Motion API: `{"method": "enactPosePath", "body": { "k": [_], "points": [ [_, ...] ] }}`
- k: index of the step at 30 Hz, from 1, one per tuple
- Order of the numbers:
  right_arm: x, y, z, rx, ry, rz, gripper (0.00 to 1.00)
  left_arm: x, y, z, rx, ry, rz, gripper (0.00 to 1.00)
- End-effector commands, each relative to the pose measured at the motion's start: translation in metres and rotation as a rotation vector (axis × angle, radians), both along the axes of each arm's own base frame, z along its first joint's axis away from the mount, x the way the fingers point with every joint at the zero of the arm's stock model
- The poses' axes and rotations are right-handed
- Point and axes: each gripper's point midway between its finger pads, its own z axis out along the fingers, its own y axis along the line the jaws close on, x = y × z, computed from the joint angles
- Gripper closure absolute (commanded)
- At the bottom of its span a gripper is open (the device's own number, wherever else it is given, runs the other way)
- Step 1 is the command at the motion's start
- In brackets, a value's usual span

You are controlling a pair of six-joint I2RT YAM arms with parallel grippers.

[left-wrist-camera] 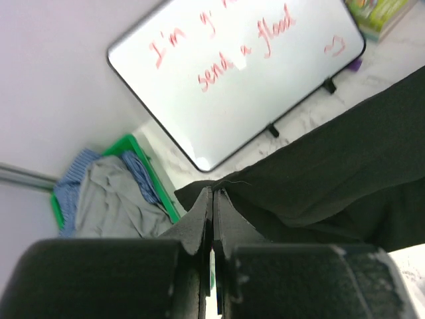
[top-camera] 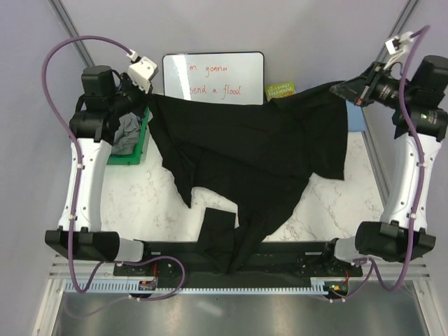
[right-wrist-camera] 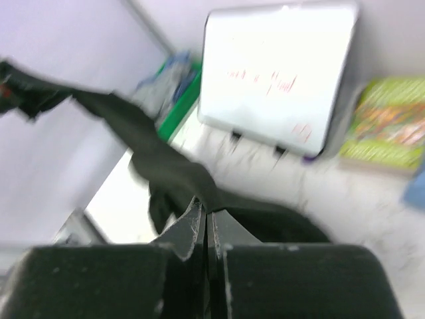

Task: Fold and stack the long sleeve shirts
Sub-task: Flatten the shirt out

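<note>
A plain black long sleeve shirt (top-camera: pixel 252 147) hangs spread between my two grippers over the back of the table. Its lower part trails down past the front edge. My left gripper (top-camera: pixel 145 98) is shut on the shirt's left upper edge (left-wrist-camera: pixel 345 153), the fabric pinched at the fingertips (left-wrist-camera: pixel 214 191). At the far right, my right gripper (top-camera: pixel 341 89) is shut on the other upper edge (right-wrist-camera: pixel 166 159), jaws pressed together on the cloth (right-wrist-camera: pixel 207 212). A grey shirt (left-wrist-camera: pixel 113 199) and a blue striped one (left-wrist-camera: pixel 73 179) lie crumpled in a green bin (top-camera: pixel 143 136).
A whiteboard (top-camera: pixel 213 77) with red writing stands at the back centre. A green-covered book (top-camera: pixel 280 89) lies to its right. A light blue piece of cloth (top-camera: pixel 355 119) shows at the right edge behind the black shirt. The table top (top-camera: pixel 140 203) is white marble.
</note>
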Motion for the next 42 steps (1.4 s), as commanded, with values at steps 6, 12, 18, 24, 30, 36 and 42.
{"method": "enactPosePath", "body": {
  "k": [6, 12, 18, 24, 30, 36, 42],
  "points": [
    [-0.128, -0.003, 0.204, -0.159, -0.721, -0.401, 1.0, -0.119, -0.018, 0.139, -0.051, -0.406, -0.138, 0.98],
    [-0.249, -0.009, 0.276, -0.199, -1.058, -0.708, 1.0, -0.2, -0.013, 0.184, -0.064, -0.605, -0.127, 0.98],
    [-0.355, -0.013, 0.33, -0.194, -1.348, -0.944, 1.0, -0.284, 0.013, 0.227, -0.062, -0.878, 0.005, 0.98],
    [-0.33, -0.019, 0.337, -0.231, -1.359, -0.933, 1.0, -0.288, 0.028, 0.243, -0.042, -0.924, 0.086, 0.98],
    [-0.175, -0.019, 0.239, -0.375, -1.054, -0.597, 1.0, -0.191, 0.011, 0.147, -0.012, -0.61, 0.005, 0.98],
    [-0.056, -0.027, 0.103, -0.323, -0.683, -0.337, 1.0, -0.124, -0.024, 0.007, -0.024, -0.299, -0.192, 0.98],
    [0.041, -0.018, -0.051, -0.441, -0.396, -0.237, 1.0, -0.048, -0.019, -0.128, 0.011, -0.053, -0.167, 0.98]
  ]
}}
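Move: Both hands hold the black shirt's far edge up, roughly 50 cm apart. From the left hand, the shirt's middle lies about 24 cm right, 11 cm back and 18 cm lower; the whiteboard is 12 cm ahead, 17 cm right, and the green basket 6 cm ahead, 16 cm left. From the right hand, the shirt's middle is 24 cm left, 7 cm back and 22 cm lower; the book is 17 cm ahead, 7 cm left. Still pinching the shirt, both hands whip back some 35 cm and up, then forward and down. ##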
